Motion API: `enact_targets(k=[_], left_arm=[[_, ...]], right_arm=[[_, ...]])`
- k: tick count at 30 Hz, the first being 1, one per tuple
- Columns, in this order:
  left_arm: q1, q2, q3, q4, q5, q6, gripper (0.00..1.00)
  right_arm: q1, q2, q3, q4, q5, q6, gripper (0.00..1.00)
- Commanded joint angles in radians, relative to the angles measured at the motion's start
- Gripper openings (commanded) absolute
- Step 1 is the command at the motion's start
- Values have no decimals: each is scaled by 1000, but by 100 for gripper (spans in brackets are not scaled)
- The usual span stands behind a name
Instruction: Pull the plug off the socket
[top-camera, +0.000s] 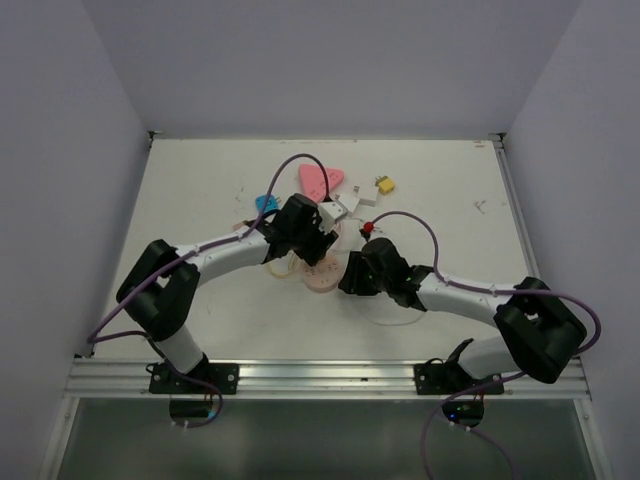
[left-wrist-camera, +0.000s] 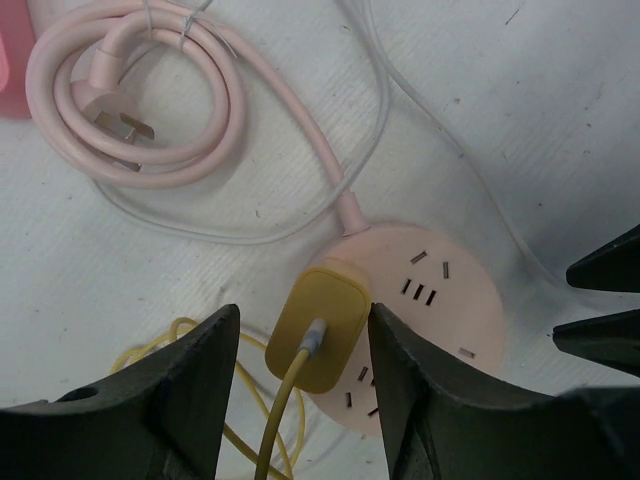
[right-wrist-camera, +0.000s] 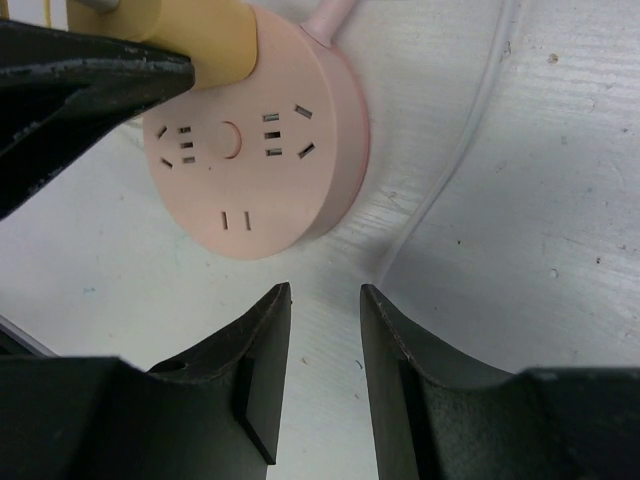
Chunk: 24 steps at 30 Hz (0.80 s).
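Observation:
A round pink socket (left-wrist-camera: 440, 300) lies flat on the white table, with a yellow plug (left-wrist-camera: 322, 322) pushed into its far side and a yellow cable (left-wrist-camera: 275, 420) trailing off it. My left gripper (left-wrist-camera: 303, 310) is open and straddles the plug. Its right finger (left-wrist-camera: 410, 380) rests against the plug's edge, while its left finger (left-wrist-camera: 190, 390) stands a little off it. My right gripper (right-wrist-camera: 322, 295) hovers over bare table just beside the socket (right-wrist-camera: 250, 160), open narrowly with nothing between its fingers. From above, both grippers meet at the socket (top-camera: 322, 283).
The socket's pink cord (left-wrist-camera: 130, 100) lies coiled beyond it, and a thin white cable (left-wrist-camera: 440, 140) loops past. Farther back are a pink heart-shaped piece (top-camera: 322, 180), a blue piece (top-camera: 266, 203), a yellow piece (top-camera: 384, 184), a red knob (top-camera: 367, 228) and a white adapter (top-camera: 345, 208).

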Motion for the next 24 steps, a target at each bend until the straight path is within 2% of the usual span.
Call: enact_targets(k=[1,3,7,12,14,24], left_arm=[[12,2,51,-12,36,38,57],[12,2,44,-11,56,28,53],[11,-17,-2,3,67,-11,36],[5,-81,-91,40,53,-112,29],[-2,-102,-119,39,3,-150,22],[-89,-199,-174,-47,-211,-399,21]], right_arm=[[-6,-42,-9,38,-4,-24,38],[-6,-48,-9,42,-4,-23,38],[-6,-56,-15,67,-3,26,38],[-6,-22,-6,174,-53,100,37],[-6,16,10,195,-63,115,37],[-6,176,56,304,-136,155,36]])
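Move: The yellow plug, still in the round pink socket, sits between the left hand's open fingers, about 1 cm back and 2 below the hand point. The socket's middle is some 4 cm back, 2 right and 4 below; the coiled pink cable lies about 8 cm ahead and 2 right, and the thin yellow cable loop 8 cm left and 3 back, both near table level. From the right hand, the socket is about 3 cm ahead, 5 left and 2 below. Staying almost in place at first, the left fingers close and pinch the plug by its sides; the left hand then pulls back about 4 cm and slightly left, turning some 15 degrees counter-clockwise. The right hand rises a little, then sweeps about 4 cm left and slightly forward over the socket, rolling its left side up, fingers held part open. ##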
